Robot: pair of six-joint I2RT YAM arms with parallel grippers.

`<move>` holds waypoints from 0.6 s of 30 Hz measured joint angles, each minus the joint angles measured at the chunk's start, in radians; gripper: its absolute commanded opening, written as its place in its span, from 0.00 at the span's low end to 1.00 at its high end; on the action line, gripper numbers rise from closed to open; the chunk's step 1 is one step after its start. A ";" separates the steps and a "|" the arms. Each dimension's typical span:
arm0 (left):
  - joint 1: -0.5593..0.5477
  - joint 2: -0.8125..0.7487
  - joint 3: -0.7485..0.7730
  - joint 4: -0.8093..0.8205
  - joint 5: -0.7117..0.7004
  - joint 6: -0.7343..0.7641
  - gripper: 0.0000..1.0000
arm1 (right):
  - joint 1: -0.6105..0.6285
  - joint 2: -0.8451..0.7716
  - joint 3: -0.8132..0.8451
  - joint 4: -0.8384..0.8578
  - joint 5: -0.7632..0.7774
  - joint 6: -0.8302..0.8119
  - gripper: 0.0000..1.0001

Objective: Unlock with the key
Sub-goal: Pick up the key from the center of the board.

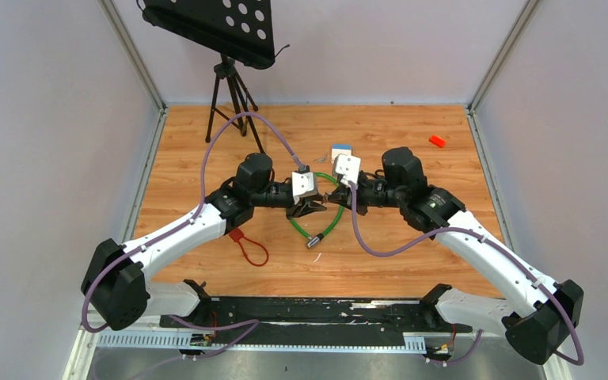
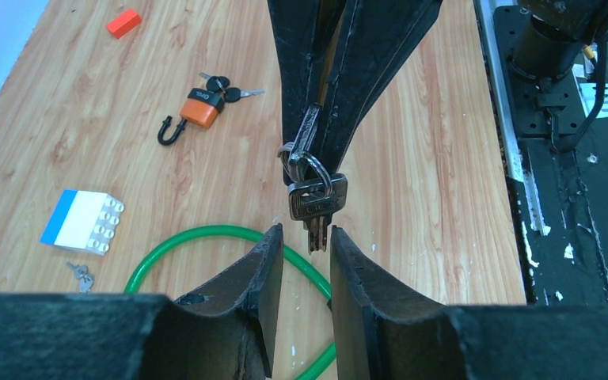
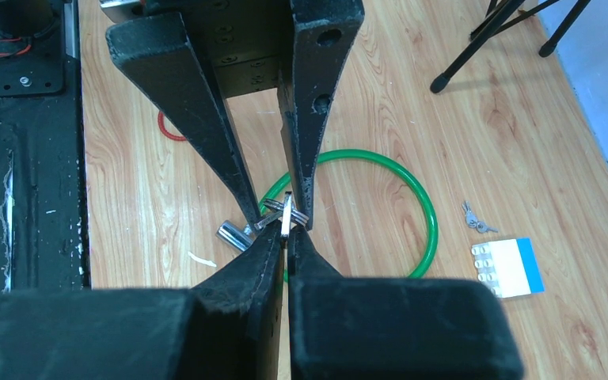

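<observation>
Over the middle of the table my right gripper is shut on one key of a bunch. A second key hangs from the ring below it. My left gripper faces it and has closed in on that hanging key from both sides; the blade shows in the narrow gap between the tips. Under them lies a green cable lock with a silver end. An orange padlock, its shackle swung out, lies farther off with black-headed keys beside it.
A blue-and-white toy block and a small pair of keys lie near the green loop. A red cord loop lies front left, an orange block back right. A tripod stands at the back left.
</observation>
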 measured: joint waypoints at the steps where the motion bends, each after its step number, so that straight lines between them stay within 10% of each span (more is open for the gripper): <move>1: 0.000 0.000 0.000 0.000 0.002 -0.002 0.34 | 0.000 0.000 -0.001 0.000 0.000 0.000 0.00; 18: 0.000 0.000 0.014 -0.008 0.019 -0.042 0.02 | -0.012 -0.006 -0.024 0.020 0.008 -0.004 0.00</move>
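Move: The key is held out by the right gripper: its blade sits between the left fingertips, its middle about 1 cm to the right of the left hand point, at its height. From the right hand point, the key is some 2 cm to the left, 1 cm ahead and 1 cm lower. From the left hand, the middle of the green loop lies roughly 5 cm ahead, 2 cm left and 20 cm below, the silver cylinder about 4 cm back and 3 cm left, just as low. Close the left fingers from about a third open to nearly shut, so that they pinch the key's blade from both sides. Hold that gripper almost in place, letting it ease only about half a centimetre up and back, with hardly any wrist turn. Keep the right gripper shut on the key's other end. ##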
